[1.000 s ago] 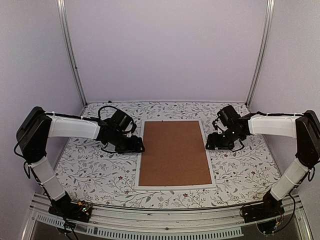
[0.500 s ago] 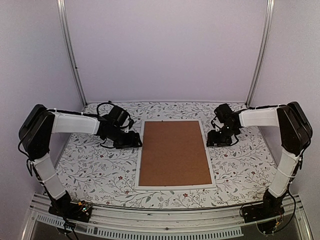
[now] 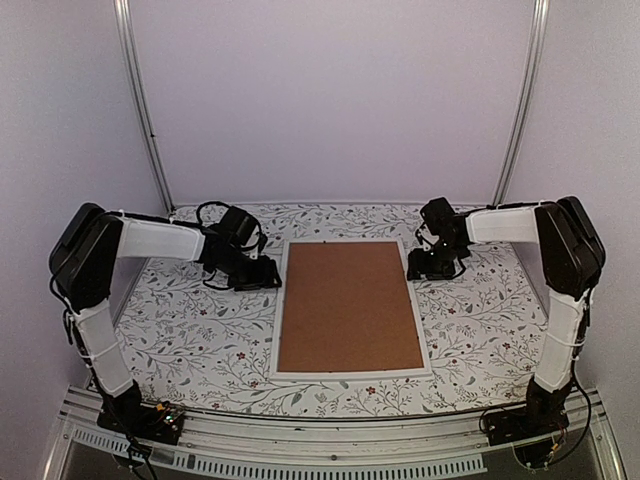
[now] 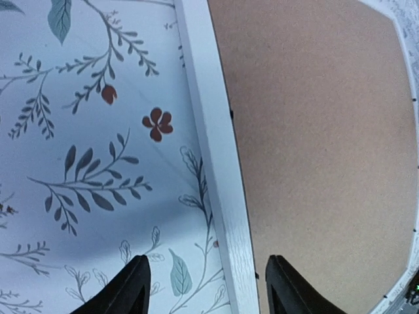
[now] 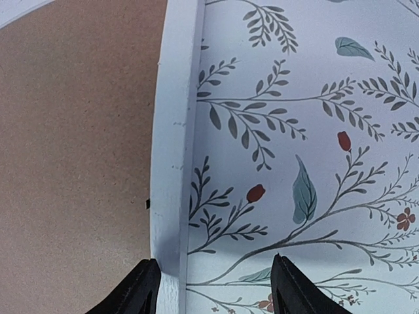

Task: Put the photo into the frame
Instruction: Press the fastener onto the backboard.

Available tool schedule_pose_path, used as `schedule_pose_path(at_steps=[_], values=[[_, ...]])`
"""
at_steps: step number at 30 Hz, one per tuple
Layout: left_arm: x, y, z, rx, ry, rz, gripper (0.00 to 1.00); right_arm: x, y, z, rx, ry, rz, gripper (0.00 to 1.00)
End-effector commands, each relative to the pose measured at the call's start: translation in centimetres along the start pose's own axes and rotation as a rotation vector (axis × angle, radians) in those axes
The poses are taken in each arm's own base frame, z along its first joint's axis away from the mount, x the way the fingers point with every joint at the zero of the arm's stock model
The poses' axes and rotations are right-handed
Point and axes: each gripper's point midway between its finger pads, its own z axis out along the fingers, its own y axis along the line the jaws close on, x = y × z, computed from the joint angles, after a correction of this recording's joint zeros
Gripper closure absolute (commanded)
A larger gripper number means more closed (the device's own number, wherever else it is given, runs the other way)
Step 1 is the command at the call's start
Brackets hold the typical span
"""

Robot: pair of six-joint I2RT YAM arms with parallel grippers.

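The frame (image 3: 272, 330) lies flat mid-table with a brown backing board (image 3: 348, 305) filling it. The photo is hidden from every view. My left gripper (image 3: 266, 275) is open at the frame's left rail near the far end. In the left wrist view my left gripper (image 4: 206, 291) straddles the white rail (image 4: 213, 150), one finger over the cloth and one over the backing board (image 4: 314, 131). My right gripper (image 3: 416, 268) is open at the right rail. Seen from the right wrist, my right gripper (image 5: 213, 288) has one finger above the rail (image 5: 177, 98) and the other over the cloth.
A floral tablecloth (image 3: 190, 330) covers the table around the frame. Plain walls with metal corner posts (image 3: 145, 110) close in the back and sides. A metal rail (image 3: 330, 455) with the arm bases runs along the near edge.
Both grippers have slid along the frame's side rails toward the far end. Their jaws have narrowed a little but still stand apart.
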Motion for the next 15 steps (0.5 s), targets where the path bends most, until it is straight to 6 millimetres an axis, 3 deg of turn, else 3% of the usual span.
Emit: schedule_pose_path(at_steps=[1,15], values=[[-2.1,0.1,0.6,-0.005,-0.016,0.020,0.40,-2.0,-0.9,0.4,0.026,-0.033,0.006,0.38],[-3.0,-0.9,3.3,0.040,0.019,0.022,0.59,-2.8,-0.9,2.3,0.024,-0.013,0.004,0.39]])
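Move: The next fastener for my left hand is on the frame's left edge, about 7 cm ahead, 2 cm to the right and 2 cm below. Another fastener sits almost level with that hand, 2 cm to its right, and the frame's far left corner is some 10 cm ahead, 2 cm right. From my right hand, the right-edge fastener is roughly 3 cm ahead, 3 cm left and 2 cm lower; the far right corner is about 10 cm ahead, 2 cm left. I slide my left hand about 3 cm forward and a little right along the frame's left edge towards the next fastener, then sink it 1 to 2 cm while the fingers partly close. My right hand goes forward some 3 cm, nearly level with its opening unchanged, bringing its left fingertip over the right-edge fastener; whether either hand touches can't be clearly seen. ##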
